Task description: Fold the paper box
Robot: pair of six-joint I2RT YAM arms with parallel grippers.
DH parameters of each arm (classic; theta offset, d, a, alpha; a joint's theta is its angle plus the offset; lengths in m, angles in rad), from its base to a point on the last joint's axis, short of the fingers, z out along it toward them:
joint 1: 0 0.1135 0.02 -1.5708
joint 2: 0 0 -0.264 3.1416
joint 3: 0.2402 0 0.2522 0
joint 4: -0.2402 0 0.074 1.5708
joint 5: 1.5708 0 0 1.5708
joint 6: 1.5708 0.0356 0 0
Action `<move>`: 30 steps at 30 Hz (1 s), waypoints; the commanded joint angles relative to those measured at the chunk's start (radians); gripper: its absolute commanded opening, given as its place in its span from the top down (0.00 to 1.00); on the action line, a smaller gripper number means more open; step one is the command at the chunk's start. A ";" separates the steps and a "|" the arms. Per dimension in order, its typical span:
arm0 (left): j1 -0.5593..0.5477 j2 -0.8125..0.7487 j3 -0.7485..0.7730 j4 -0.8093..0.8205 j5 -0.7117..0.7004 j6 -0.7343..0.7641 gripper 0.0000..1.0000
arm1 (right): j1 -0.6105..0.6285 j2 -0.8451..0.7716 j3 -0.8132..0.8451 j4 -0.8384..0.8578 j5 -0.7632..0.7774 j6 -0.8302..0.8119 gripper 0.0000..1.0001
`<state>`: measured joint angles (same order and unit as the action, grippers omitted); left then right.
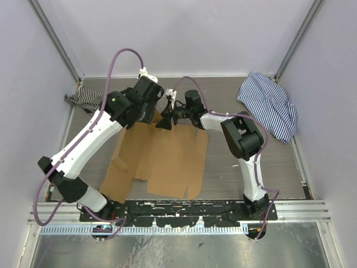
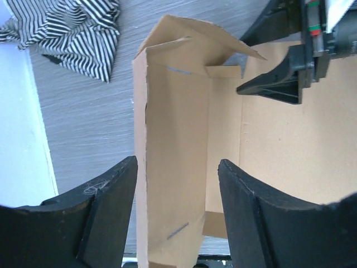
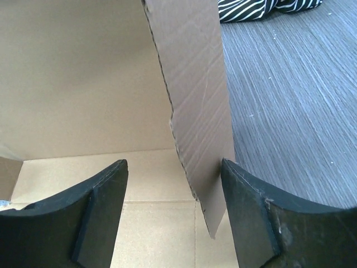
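The paper box (image 1: pixel 162 156) is a brown cardboard sheet lying mostly flat on the table, with its left side folded up. In the left wrist view a raised wall of the paper box (image 2: pixel 173 139) stands between my left gripper's (image 2: pixel 177 167) open jaws, close to the left finger (image 2: pixel 106 212). My right gripper (image 2: pixel 279 81) hovers just beyond that wall. In the right wrist view an upright flap (image 3: pixel 195 84) stands between my right gripper's (image 3: pixel 174 167) open jaws, against the right finger (image 3: pixel 256 218). From above, both grippers (image 1: pixel 152 116) (image 1: pixel 166 115) meet at the box's far edge.
A striped cloth (image 1: pixel 83 99) lies crumpled at the far left, near the wall. A larger striped cloth (image 1: pixel 269 106) sits at the far right. Grey walls close in the table on three sides. The arms' base rail (image 1: pixel 184 209) runs along the near edge.
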<state>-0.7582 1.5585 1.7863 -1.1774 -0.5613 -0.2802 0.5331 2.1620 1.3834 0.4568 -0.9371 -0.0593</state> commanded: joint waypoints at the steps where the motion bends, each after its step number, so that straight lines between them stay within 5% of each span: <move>1: 0.030 -0.020 -0.047 -0.058 -0.071 -0.025 0.33 | -0.002 -0.019 0.041 0.062 0.027 0.039 0.28; 11: 0.191 -0.094 -0.323 0.059 -0.048 -0.041 0.33 | -0.002 0.019 0.106 0.115 0.132 0.169 0.29; 18: 0.253 -0.230 -0.389 0.188 0.108 -0.055 0.33 | 0.006 0.047 0.276 -0.115 0.258 0.137 0.27; 25: 0.253 -0.354 -0.483 0.226 0.187 -0.104 0.35 | 0.027 0.237 0.600 -0.373 0.317 0.113 0.25; 30: 0.253 -0.443 -0.558 0.259 0.200 -0.129 0.35 | 0.029 0.339 0.679 -0.369 0.335 0.175 0.25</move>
<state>-0.5053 1.1820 1.2762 -0.9722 -0.3950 -0.3725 0.5545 2.4512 2.0148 0.1345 -0.6373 0.0708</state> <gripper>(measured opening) 0.651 0.750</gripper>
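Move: From the left hand, the box's raised broad panel has its middle about 5 cm left, 3 cm back and 18 cm below; its near end flap is some 13 cm left, 17 cm back and 24 cm down. For the right hand, the far end flap, reaching in between the open fingers, centres roughly 5 cm left, 3 cm ahead and 3 cm up; the flat right-hand panel lies around 18 cm back, 6 cm right, 7 cm down. Sweeping left about 10 cm over the raised broad panel while sinking some 8 cm, the open left hand then climbs about 3 cm and eases back, staying clear above the cardboard. The right hand, its fingers still open, travels forward about 11 cm and a little left, rising before it dips, coming clear of the far end flap and turning some 15 degrees clockwise. ##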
